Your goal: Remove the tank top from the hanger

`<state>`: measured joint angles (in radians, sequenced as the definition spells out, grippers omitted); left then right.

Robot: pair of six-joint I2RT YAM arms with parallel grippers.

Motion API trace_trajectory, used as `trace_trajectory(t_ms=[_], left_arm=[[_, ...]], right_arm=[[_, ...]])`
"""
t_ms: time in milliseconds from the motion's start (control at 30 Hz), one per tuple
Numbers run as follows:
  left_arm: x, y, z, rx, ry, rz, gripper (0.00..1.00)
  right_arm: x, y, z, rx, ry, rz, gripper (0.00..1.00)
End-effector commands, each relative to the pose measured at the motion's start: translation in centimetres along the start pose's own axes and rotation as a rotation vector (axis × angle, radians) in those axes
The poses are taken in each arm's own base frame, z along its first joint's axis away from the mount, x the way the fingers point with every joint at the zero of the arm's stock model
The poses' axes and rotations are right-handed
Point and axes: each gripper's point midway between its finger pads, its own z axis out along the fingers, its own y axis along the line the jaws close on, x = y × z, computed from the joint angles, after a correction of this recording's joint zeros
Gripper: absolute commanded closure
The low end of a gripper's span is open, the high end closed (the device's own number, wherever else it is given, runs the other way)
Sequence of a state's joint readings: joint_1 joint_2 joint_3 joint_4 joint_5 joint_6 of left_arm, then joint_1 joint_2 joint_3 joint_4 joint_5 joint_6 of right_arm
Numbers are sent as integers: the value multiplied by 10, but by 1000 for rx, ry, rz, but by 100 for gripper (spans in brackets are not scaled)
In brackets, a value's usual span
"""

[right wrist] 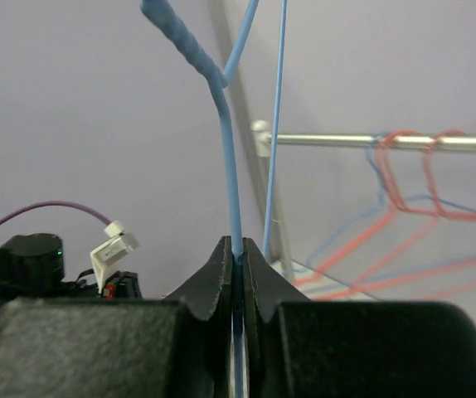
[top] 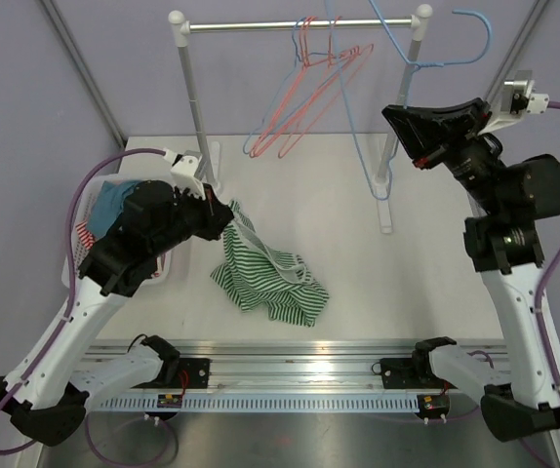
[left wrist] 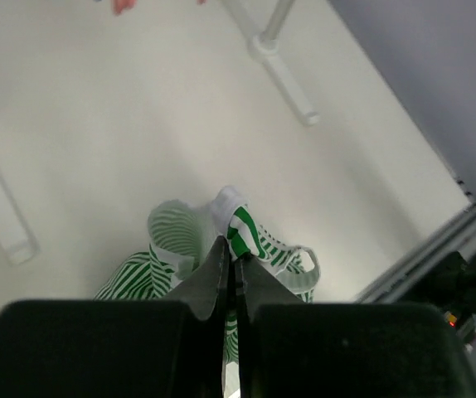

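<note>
The green-and-white striped tank top (top: pixel 268 278) lies crumpled on the white table, off any hanger. My left gripper (top: pixel 227 220) is shut on one edge of it and lifts that corner slightly. In the left wrist view the jaws (left wrist: pixel 236 250) pinch a striped fold of the tank top (left wrist: pixel 250 232), and the rest hangs below. My right gripper (top: pixel 397 119) is raised at the right and shut on the bare blue hanger (top: pixel 441 64). In the right wrist view its wire (right wrist: pixel 225 157) runs up from the closed gripper (right wrist: pixel 238 247).
A clothes rack rod (top: pixel 300 24) spans the back, with red and blue empty hangers (top: pixel 309 93) hanging on it. Its posts (top: pixel 194 97) stand on feet on the table. A white basket (top: pixel 73 219) with clothes sits at the left. A metal rail (top: pixel 290 361) runs along the near edge.
</note>
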<state>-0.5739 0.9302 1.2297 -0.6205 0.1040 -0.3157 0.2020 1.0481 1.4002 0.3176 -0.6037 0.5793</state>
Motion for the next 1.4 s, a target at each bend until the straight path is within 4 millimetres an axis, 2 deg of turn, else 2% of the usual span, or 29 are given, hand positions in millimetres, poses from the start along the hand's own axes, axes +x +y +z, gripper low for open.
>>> trace_trajectory(t_ms=[0,33,67,133,267,333,367,400,433,467,533,600,633,667,700,733,800,833,900,933,967,1000,1033,1067,1133,1233,1267,1333,1367], left_arm=[[13,47,7,-257,25,-51,100],[18,53,10,-290,27,-74,100],[22,61,13,-329,32,-82,100],[38,68,21,-361,70,-111,99],[54,72,33,-371,96,-148,91],[59,73,39,-376,107,-159,77],[60,73,40,-377,113,-158,68],[63,72,40,-383,128,-156,50],[62,71,40,-382,131,-146,45],[60,73,38,-405,124,-136,39],[63,72,31,-428,140,-104,19],[58,72,20,-455,130,-78,10],[57,73,17,-464,132,-65,1],[52,73,12,-473,120,-56,1],[56,74,7,-485,141,-42,1],[57,75,5,-494,148,-29,1],[61,77,-1,-514,159,-7,1],[63,78,-3,-519,161,-5,1],[70,78,-2,-511,164,3,1],[72,76,-1,-503,166,1,1],[75,74,0,-495,169,-3,1],[79,70,2,-483,172,-3,1],[86,70,5,-490,192,-14,1],[89,69,6,-496,196,-15,1],[100,62,12,-490,212,-12,1],[109,54,19,-470,212,-11,1],[113,51,23,-459,222,-4,1],[117,41,32,-423,225,18,1],[128,39,39,-416,257,33,1]], right_arm=[[32,-50,-60,427,221,-109,100],[35,-54,-73,485,239,-114,100],[52,-60,-87,535,300,-89,100],[57,-68,-102,611,321,-98,100],[62,-81,-116,719,416,-91,100],[70,-96,-109,741,458,-87,100],[63,-98,-103,748,454,-93,100],[63,-105,-98,759,464,-95,100],[75,-124,-92,790,509,-88,100],[64,-125,-84,792,495,-97,100],[70,-145,-73,821,514,-99,100],[56,-150,-56,809,469,-123,100],[66,-165,-50,823,493,-118,100],[54,-165,-40,815,469,-130,100],[54,-171,-36,824,474,-133,100],[66,-187,-30,838,502,-132,100],[59,-195,-17,833,484,-152,100],[74,-211,-11,840,513,-144,100],[67,-217,1,836,501,-154,100],[87,-235,5,848,545,-143,100],[77,-234,12,841,525,-151,100],[81,-240,15,840,535,-150,100],[103,-254,19,840,574,-123,100],[97,-250,24,828,564,-119,100],[114,-258,25,826,599,-84,100],[119,-256,23,822,605,-65,100],[132,-263,21,822,619,-55,100],[136,-261,20,809,625,-46,100],[142,-261,18,809,643,-37,100]])
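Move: In the right hand is the bare blue hanger; the stretch of rail it goes to lies about 32 cm ahead of that hand, 6 cm right and 5 cm lower, with the coral hangers' hooks some 14 cm left of that spot and the right post 10 cm right of it. From the left hand, which still pinches the tank top, the garment's body lies roughly 8 cm right, level in reach and 32 cm below; the basket is some 38 cm left, 16 cm ahead, at table height. Swinging right about 7 cm while sinking, the right arm then carries the blue hanger some 26 cm forward to the rail, turning clockwise and tipping down, and lowers a last 7 cm, fingers still shut. Meanwhile the left hand sinks about 11 cm, opens wide to let go of the tank top, hovers, then eases back and lower over the cloth, fingers tilting further down. ##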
